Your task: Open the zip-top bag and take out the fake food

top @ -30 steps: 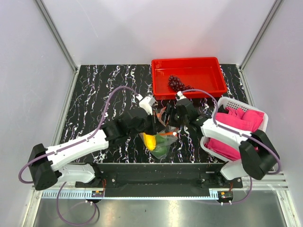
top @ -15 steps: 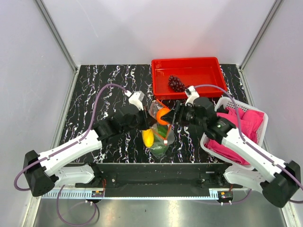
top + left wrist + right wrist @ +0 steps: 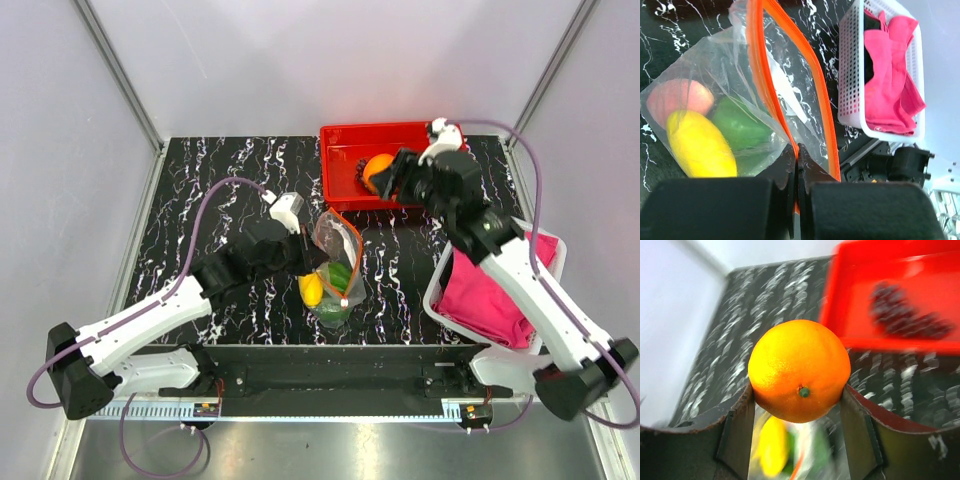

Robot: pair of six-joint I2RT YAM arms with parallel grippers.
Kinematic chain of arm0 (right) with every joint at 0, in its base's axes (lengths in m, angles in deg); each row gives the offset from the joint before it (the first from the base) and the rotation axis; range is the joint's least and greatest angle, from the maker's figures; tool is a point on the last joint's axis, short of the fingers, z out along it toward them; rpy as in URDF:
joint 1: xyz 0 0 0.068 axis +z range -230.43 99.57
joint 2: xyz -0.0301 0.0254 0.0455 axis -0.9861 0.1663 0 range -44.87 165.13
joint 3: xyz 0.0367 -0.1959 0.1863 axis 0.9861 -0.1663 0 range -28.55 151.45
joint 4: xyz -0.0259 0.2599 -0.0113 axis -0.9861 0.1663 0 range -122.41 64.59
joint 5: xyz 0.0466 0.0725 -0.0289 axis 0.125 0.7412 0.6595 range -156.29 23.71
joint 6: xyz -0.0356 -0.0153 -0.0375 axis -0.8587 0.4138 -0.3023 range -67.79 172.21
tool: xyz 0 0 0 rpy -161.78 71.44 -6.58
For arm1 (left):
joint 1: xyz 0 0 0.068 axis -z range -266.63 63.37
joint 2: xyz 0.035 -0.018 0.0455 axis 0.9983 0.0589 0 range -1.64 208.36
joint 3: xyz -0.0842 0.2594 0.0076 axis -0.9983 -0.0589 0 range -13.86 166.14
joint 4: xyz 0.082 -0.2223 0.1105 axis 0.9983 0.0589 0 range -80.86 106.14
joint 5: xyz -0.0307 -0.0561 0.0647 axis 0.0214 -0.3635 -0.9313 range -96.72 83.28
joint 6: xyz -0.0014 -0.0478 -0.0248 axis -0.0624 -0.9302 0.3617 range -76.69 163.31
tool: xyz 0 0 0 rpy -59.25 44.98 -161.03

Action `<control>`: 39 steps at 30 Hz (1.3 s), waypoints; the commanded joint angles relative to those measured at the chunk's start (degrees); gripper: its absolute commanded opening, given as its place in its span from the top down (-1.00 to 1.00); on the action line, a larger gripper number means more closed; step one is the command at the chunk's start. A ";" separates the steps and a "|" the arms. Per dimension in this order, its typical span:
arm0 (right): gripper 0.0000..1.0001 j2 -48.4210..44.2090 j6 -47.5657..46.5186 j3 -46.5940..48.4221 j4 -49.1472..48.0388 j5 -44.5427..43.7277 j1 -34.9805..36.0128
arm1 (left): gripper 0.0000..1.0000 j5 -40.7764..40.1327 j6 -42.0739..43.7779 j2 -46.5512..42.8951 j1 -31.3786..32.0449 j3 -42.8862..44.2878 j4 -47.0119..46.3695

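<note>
The clear zip-top bag lies mid-table with its orange-red zip strip open. Inside it are a yellow oblong fruit, a green pepper and a pinkish round piece. My left gripper is shut on the bag's zip edge, also seen in its wrist view. My right gripper is shut on the orange ball and holds it in the air over the red tray's near left part. The dark purple grape bunch lies in the tray.
A white basket with pink cloths stands at the right, partly under my right arm. It also shows in the left wrist view. Grey walls close in the black marbled table.
My right gripper has lifted the orange ball out of the bag and carried it back and right to above the red tray. My left gripper still holds the bag's edge.
</note>
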 commanded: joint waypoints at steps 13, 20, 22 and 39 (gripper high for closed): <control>1.00 37.36 -10.04 18.60 -4.32 -1.25 -23.34 | 1.00 9.92 5.33 1.52 -3.21 4.72 -0.72; 0.94 50.29 -8.80 26.16 -3.27 3.61 -25.63 | 1.00 14.75 5.68 3.54 -3.30 4.71 -3.53; 0.87 51.70 -8.45 26.87 -2.48 2.47 -25.63 | 1.00 17.38 4.54 3.98 -3.30 4.54 -3.89; -0.78 51.45 -4.23 31.19 10.78 4.23 -25.55 | 1.00 21.08 1.81 7.32 -3.30 3.04 -6.61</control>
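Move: The right hand, already holding the orange, is bound for the red tray, whose middle is about 27 cm ahead, 9 cm to its right and 28 cm below. The grapes in the tray are some 24 cm ahead, 3 cm right and 28 cm down. The bag is roughly 7 cm back, 11 cm to the left and 24 cm down. From the left hand, still pinching the bag's rim, the tray's middle lies about 30 cm ahead, 23 cm right and 18 cm lower. Swing the right gripper with the orange forward and right over the red tray, then down into it beside the grapes: about 23 cm forward, as much down, 13 cm right, tipping the fingers down and turning clockwise. Stop there and open the fingers to let the orange go. Keep the left pinch on the bag's rim, drifting some 3 cm right and a little back, turning clockwise. ##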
